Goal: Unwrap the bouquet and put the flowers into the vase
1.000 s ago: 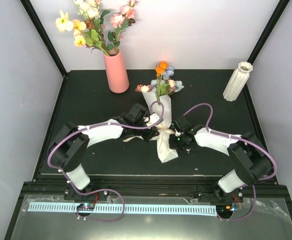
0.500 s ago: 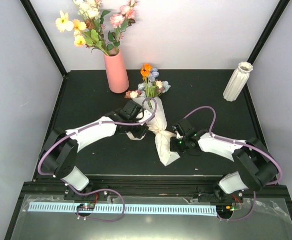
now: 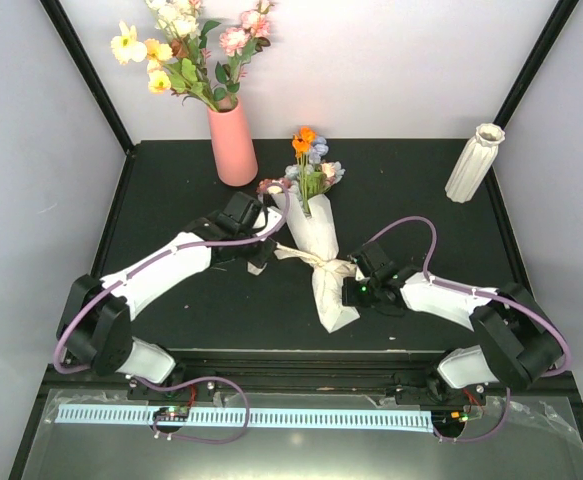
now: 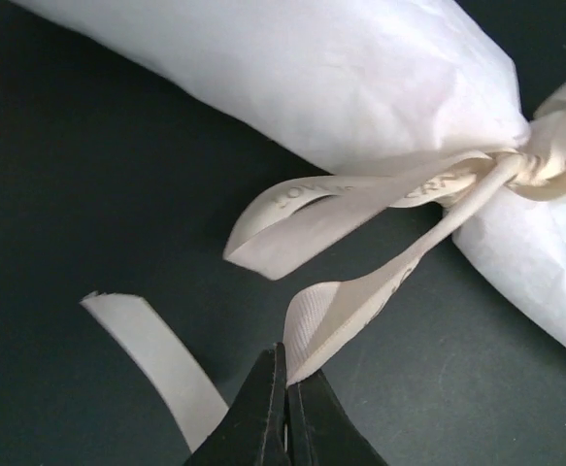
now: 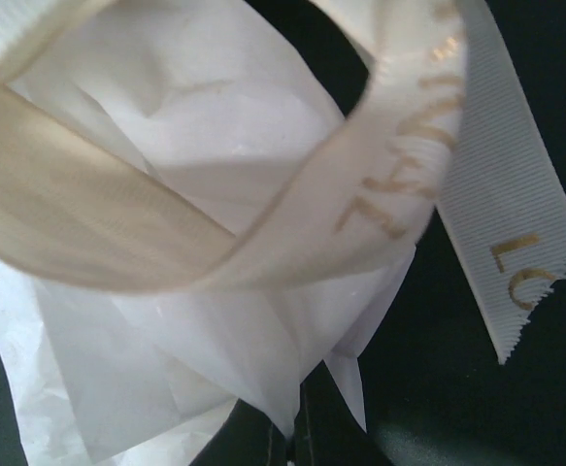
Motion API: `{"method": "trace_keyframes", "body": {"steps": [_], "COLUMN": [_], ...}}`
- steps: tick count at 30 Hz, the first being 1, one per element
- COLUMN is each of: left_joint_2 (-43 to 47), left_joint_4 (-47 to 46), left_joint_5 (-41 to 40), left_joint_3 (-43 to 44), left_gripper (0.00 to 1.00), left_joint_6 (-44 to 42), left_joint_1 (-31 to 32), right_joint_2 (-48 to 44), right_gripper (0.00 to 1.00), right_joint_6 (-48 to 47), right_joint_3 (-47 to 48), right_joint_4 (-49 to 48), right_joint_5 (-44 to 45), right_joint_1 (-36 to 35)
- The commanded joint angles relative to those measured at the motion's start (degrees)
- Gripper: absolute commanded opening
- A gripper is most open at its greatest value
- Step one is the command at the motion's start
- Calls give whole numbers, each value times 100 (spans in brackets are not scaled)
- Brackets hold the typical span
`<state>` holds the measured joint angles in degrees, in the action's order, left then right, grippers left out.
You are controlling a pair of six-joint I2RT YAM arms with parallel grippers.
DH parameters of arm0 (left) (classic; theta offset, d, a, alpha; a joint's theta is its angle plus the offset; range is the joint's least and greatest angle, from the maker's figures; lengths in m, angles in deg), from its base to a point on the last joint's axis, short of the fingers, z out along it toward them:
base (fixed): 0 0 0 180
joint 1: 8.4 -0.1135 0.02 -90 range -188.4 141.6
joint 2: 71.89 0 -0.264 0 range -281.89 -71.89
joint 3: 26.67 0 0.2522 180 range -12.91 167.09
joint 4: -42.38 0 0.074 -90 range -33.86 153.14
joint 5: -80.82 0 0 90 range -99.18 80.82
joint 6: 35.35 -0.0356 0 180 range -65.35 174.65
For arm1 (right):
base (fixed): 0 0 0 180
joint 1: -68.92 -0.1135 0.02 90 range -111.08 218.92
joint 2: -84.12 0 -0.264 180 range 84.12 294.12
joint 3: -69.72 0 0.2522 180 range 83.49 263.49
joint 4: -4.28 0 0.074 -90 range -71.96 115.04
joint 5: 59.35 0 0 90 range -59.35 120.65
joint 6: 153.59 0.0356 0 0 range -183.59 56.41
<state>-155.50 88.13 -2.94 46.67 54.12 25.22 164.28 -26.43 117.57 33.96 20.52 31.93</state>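
The bouquet (image 3: pixel 311 225) lies mid-table, its flowers (image 3: pixel 311 160) pointing to the back and its white paper (image 4: pixel 312 78) tied with a cream ribbon (image 4: pixel 360 291) at the knot (image 4: pixel 545 160). My left gripper (image 3: pixel 268 252) sits left of the knot, shut on one ribbon end (image 4: pixel 287 374) that runs taut to the knot. My right gripper (image 3: pixel 349 290) is at the bouquet's lower right, shut on a fold of the paper (image 5: pixel 297 427). A ribbon loop (image 5: pixel 215 243) hangs before it. The white ribbed vase (image 3: pixel 474 160) stands upright at the back right, apart from both arms.
A salmon-pink vase (image 3: pixel 233 140) with yellow, pink and white flowers stands at the back left, close to the bouquet's heads. A loose ribbon tail (image 4: pixel 156 354) lies on the dark mat by my left fingers. The black frame posts rise at both back corners.
My left gripper has drawn back to the left with the ribbon end, stretching it from the knot. The bouquet swung left, then partly back. The right gripper closed on the paper.
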Motion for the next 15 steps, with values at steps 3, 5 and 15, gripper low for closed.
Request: {"method": "trace_keyframes", "body": {"steps": [3,5,15], "left_joint_2": [531,737,1740], "left_joint_4": [374,370,107], "left_joint_5": [-620,-637,-477], "left_joint_3": [227,159,-478], "left_gripper": [2,2,2], "left_joint_6": [473,510,643], "left_joint_1": [-328,-424,-1132], "right_joint_2": [-64,-22,76], "right_gripper": [1,1,2], "right_joint_6": [-52,-96,295], "right_joint_3": [57,168,550], "right_joint_4": [8,143,60], "right_joint_5": [127,75,-328], "right_joint_1": [-1,-7,-1]}}
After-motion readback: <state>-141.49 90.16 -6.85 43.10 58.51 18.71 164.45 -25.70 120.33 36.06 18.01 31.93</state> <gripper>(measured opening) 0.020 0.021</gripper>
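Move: The left gripper already pinches a ribbon tail; the bow's knot lies about 10 cm to its right, 3 cm back and 8 cm lower. The bouquet's flower heads are some 17 cm ahead of this gripper and 6 cm to its right; the pink vase stands about 16 cm ahead and 8 cm to its left. From the right gripper, which holds the paper wrap low down, the knot is about 5 cm ahead, 4 cm left and barely higher. Draw the left gripper away from the knot, about 6 cm to the left and 5 cm up, with its shut fingers keeping their pinch on the ribbon tail, and turn the wrist roughly 10 degrees counter-clockwise as you pull. Keep the right gripper's hold on the paper below the knot, letting it ease up and left by only about a centimetre near the end. ##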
